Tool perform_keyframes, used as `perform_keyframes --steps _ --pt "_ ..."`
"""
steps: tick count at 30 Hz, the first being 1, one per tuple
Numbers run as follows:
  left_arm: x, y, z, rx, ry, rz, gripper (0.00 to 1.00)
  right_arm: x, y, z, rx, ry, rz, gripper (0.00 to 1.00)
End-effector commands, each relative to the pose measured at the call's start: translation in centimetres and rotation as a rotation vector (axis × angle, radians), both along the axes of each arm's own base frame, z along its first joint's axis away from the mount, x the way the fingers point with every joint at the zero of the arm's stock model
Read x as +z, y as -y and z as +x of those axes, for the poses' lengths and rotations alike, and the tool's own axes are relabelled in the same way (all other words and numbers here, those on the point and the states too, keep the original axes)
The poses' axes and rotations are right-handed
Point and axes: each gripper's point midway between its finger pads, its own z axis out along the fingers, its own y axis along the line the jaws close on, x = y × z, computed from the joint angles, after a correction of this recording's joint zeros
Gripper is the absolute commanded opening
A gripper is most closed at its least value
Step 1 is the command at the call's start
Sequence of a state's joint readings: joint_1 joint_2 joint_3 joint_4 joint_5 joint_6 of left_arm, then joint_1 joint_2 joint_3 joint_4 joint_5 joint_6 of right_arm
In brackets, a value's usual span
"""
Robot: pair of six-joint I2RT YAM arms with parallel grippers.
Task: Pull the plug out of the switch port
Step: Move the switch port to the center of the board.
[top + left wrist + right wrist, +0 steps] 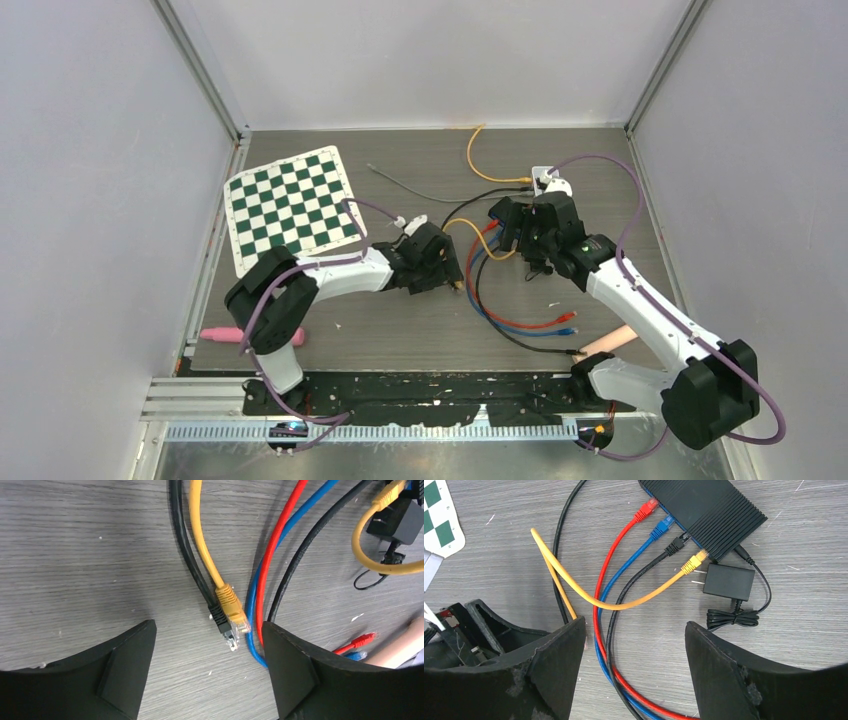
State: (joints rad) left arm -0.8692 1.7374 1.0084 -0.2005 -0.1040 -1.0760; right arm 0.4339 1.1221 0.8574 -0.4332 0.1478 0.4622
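Note:
The black ribbed switch (706, 510) lies at the top of the right wrist view. Red (644, 511), blue (663, 526), black (676, 543) and yellow (694, 561) plugs line its front face. The black and yellow ones sit at their ports; whether the red and blue ones are seated I cannot tell. My right gripper (635, 623) hovers open over the cables, short of the switch. My left gripper (207, 626) is open above two loose plugs on the table, a yellow one (233, 609) and a black one (223, 624). Neither gripper touches a plug.
A black power adapter (729, 581) with a coiled lead lies beside the switch. Red, blue and black cables (520, 320) loop toward the near edge. A checkerboard (290, 205) lies at the back left, a pink object (225, 335) at the near left and a beige cylinder (610, 340) at the near right.

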Motion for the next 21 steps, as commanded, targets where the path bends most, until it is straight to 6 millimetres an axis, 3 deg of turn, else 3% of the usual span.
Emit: perform_keyframes --steps 1,16,21 --pt "0.1 1.4 1.1 0.041 0.008 -0.046 0.77 1.0 -0.3 0.6 0.019 0.043 0.031 0.79" --pt "-1.3 1.5 1.1 0.029 0.007 -0.035 0.24 -0.2 -0.2 0.6 0.022 0.007 0.027 0.79" --pt "-1.7 1.9 1.2 0.003 0.004 -0.029 0.18 -0.2 -0.4 0.7 0.03 0.004 0.027 0.79"
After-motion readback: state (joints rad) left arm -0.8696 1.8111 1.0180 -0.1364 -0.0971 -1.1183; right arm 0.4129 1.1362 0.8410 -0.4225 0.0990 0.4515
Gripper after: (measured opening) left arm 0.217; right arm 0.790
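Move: The black plug I'm after lies almost under my left hand, about 1 cm ahead, 1 cm to the right and some 3 cm below. The yellow plug is snug beside it, about 1 cm ahead of my hand and 2 cm right; the red-and-blue cable bundle runs about 4 cm right, level with my hand. The switch port sits roughly 13 cm ahead and 13 cm right. From my right hand, the black plug is about 15 cm left, 3 cm back and 14 cm below. I close my left fingers from wide to nearly shut on the black plug's boot while easing the hand down about 2 cm and some 1 cm to the right, the wrist hardly turning. The right-hand finger comes down between the black plug and the yellow one, leaving the yellow plug outside the pinch. ##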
